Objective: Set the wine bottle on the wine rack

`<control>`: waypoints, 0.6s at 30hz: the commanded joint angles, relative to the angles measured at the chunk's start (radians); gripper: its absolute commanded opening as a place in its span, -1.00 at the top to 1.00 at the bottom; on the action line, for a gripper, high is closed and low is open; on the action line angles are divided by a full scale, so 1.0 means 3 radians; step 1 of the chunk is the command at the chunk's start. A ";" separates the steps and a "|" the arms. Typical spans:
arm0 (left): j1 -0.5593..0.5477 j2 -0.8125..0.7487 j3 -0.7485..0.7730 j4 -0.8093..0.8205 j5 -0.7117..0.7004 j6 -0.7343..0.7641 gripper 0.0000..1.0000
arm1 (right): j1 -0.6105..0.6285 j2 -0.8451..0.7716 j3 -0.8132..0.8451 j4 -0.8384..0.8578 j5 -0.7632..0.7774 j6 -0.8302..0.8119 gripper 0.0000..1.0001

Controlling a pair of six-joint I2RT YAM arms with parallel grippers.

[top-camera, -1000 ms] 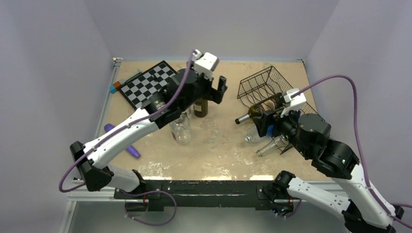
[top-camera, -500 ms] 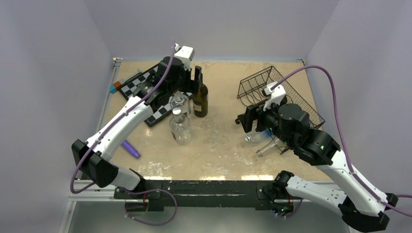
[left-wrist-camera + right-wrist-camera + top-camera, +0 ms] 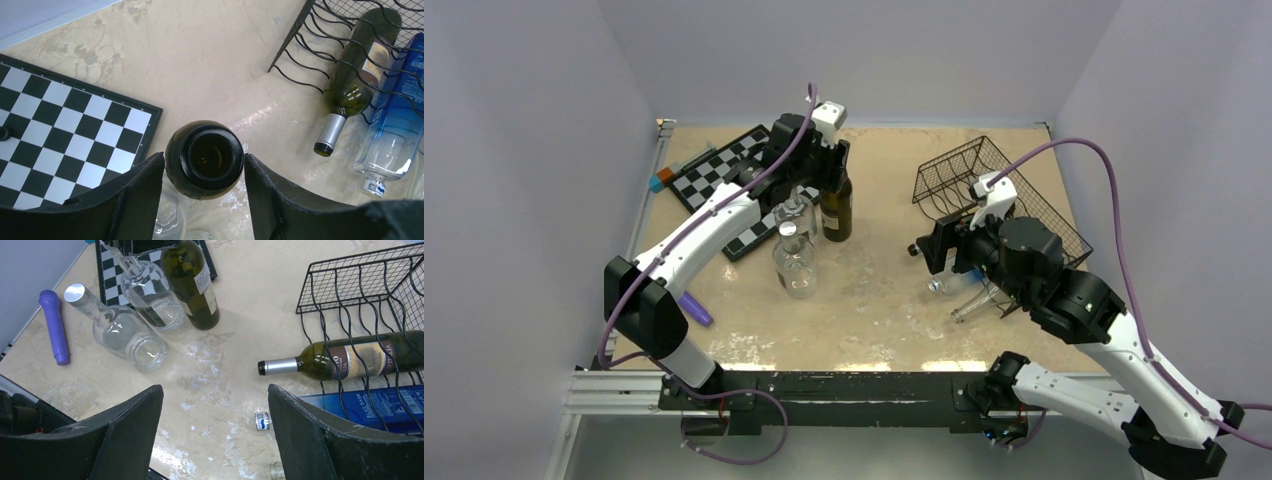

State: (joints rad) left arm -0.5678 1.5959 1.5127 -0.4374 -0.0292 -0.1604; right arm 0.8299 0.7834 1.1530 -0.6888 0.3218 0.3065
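Observation:
A dark green wine bottle (image 3: 836, 207) stands upright on the table beside the chessboard. My left gripper (image 3: 833, 165) is over its top. In the left wrist view both fingers are at the sides of the bottle's open mouth (image 3: 205, 159), and the left gripper (image 3: 204, 167) is closing on it. The black wire wine rack (image 3: 984, 172) stands at the right. A second green wine bottle (image 3: 350, 360) lies on its lower tier, neck pointing left. My right gripper (image 3: 215, 432) hovers open and empty over bare table, left of the rack (image 3: 360, 285).
Two clear glass bottles (image 3: 796, 262) stand just left of the upright wine bottle. A chessboard (image 3: 714, 175) lies at the back left. A purple cylinder (image 3: 692, 308) lies near the left edge. A blue bottle (image 3: 380, 405) lies in the rack's bottom tier. A small cap (image 3: 262, 420) sits on the blue bottle's neck.
My left gripper swung over the upright bottle's neck and closed in on it. The right arm drew back from the rack, leaving the second green bottle lying there.

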 commanded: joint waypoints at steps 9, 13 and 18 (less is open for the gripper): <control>0.0038 0.0058 0.0157 0.0272 0.0293 0.0165 0.26 | -0.0009 0.0057 0.0032 0.0059 0.0088 0.0059 -0.61; 0.0041 0.0050 0.0161 0.0254 0.0309 0.0204 0.92 | -0.0008 0.0053 0.0022 0.0048 0.0087 0.0080 -0.61; 0.0038 -0.0083 0.0287 0.0147 0.0418 0.0289 1.00 | -0.0008 0.0038 -0.0015 0.0040 0.0098 0.0057 -0.62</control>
State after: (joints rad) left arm -0.5602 1.6081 1.5234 -0.4103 0.0391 -0.0891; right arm 0.8299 0.8040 1.1530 -0.6914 0.3244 0.3134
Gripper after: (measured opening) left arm 0.383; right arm 0.808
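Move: The left hand's open fingers already straddle the neck of the standing wine bottle, whose middle lies about 12 cm below the hand point, straight ahead 0 and 1 cm to the right. One clear bottle stands roughly 9 cm to the left, level with it; the other is some 8 cm left and 13 cm back. The chessboard's middle is about 21 cm left and 10 cm forward. From the right hand, the wine bottle lies about 20 cm forward, 20 cm left and 19 cm down. Rightward by barely 1 cm, the left hand eases to centre on the wine bottle's neck and then stays there, turning about 5 degrees clockwise. Meanwhile its fingers close from two-thirds open to a bit over a third, where they stop against both sides of the neck, just under the mouth, and pinch it with rising grip effort. ##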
